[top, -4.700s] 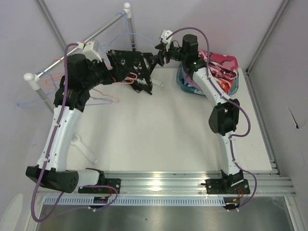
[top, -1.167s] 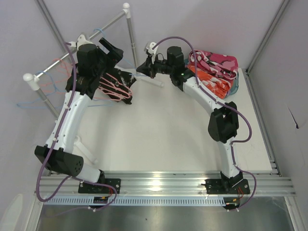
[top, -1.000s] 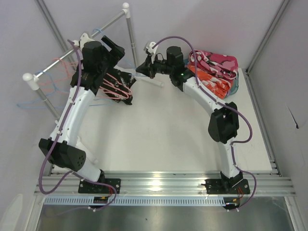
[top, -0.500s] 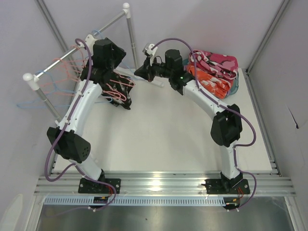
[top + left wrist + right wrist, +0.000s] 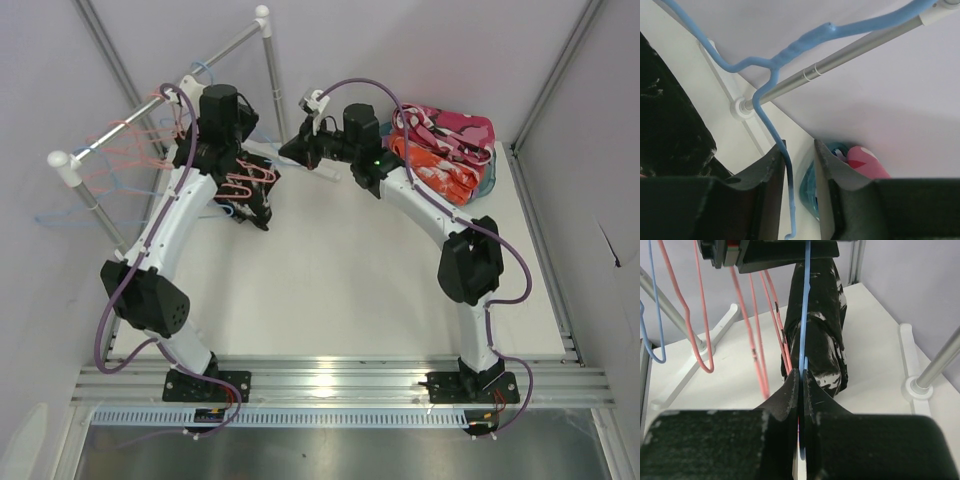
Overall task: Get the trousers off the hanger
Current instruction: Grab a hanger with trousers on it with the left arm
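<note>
The black trousers with white speckles (image 5: 255,190) hang bunched under my left wrist, with pink hanger wires (image 5: 245,178) across them; in the right wrist view the trousers (image 5: 825,340) are straight ahead. My right gripper (image 5: 292,150) is shut on a thin blue hanger wire (image 5: 805,300), jaws pinched together (image 5: 801,372). My left gripper (image 5: 245,128) is open (image 5: 799,145); the blue hanger (image 5: 771,125) runs between its fingers, against the left one. The other trousers (image 5: 445,150) lie piled at the back right.
The rack's rail (image 5: 160,95) runs from the left post to the back post (image 5: 268,70), with pink and blue empty hangers (image 5: 120,150) on it. A white rack foot (image 5: 175,310) lies on the table at the left. Frame posts stand at both back corners.
My left arm has swung back toward the rack post, taking the black trousers and pink hanger with it. The trousers, earlier spread between both grippers, are now bunched. My right gripper has barely moved.
</note>
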Robot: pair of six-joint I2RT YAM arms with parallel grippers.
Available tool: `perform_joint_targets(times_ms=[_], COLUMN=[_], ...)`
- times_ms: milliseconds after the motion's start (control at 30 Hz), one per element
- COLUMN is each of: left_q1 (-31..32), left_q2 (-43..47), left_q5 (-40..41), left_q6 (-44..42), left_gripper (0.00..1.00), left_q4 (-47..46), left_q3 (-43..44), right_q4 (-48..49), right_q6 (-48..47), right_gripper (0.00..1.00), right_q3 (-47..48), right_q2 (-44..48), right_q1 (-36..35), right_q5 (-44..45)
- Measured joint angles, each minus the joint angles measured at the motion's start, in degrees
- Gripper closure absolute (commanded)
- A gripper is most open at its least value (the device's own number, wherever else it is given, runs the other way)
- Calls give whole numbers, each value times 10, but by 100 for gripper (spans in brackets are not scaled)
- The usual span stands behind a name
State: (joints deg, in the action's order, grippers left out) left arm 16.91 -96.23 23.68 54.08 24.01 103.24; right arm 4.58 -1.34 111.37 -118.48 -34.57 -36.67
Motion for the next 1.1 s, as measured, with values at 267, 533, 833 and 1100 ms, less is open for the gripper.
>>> perform_joint_targets(times_ms=[267,533,833,1100], left_q1=[3,7,9,10], left_q2=[1,10,17,31], left_q5=[15,-3,-32,-49], left_q6=[4,-27,-127,-199], left_gripper=[100,100,100,100], left_q4=[-10,-8,10,14], left_q3=[-15,-14,21,60], right_q4=[4,-50,-74,-100], right_q6=[29,41,54,54], right_gripper=[96,77,76,72], right_q3=[-3,-9,-9,-30], right_q2=[0,36,122,137], right_q1=[0,-3,-8,-9], right_q5=[3,16,19,61])
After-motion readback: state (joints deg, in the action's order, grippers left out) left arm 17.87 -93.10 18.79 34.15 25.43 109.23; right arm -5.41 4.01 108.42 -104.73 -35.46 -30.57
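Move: The blue hanger's shoulder wire already runs between the left hand's half-open fingertips, with the black trousers hanging from the hanger about 6 cm back, 4 cm left and 12 cm below. The rack's rail passes about 5 cm ahead of the left hand, 8 cm to its left and 8 cm above. From the right hand, shut on the lower part of the same wire, the trousers lie about 8 cm left, 1 cm back and 7 cm below. The left fingers shut and pinch the blue hanger's shoulder wire, then the hand lifts it about 6 cm while easing back 2 or 3 cm, rolling some 15 degrees so its left side rises and turning about 10 degrees clockwise. Once the left grip is closed, the right fingers open partway and let go of the wire, and the right hand goes up about 9 cm, back some 5 cm and a little right, before sinking again by about 2 cm over the end of its way. ##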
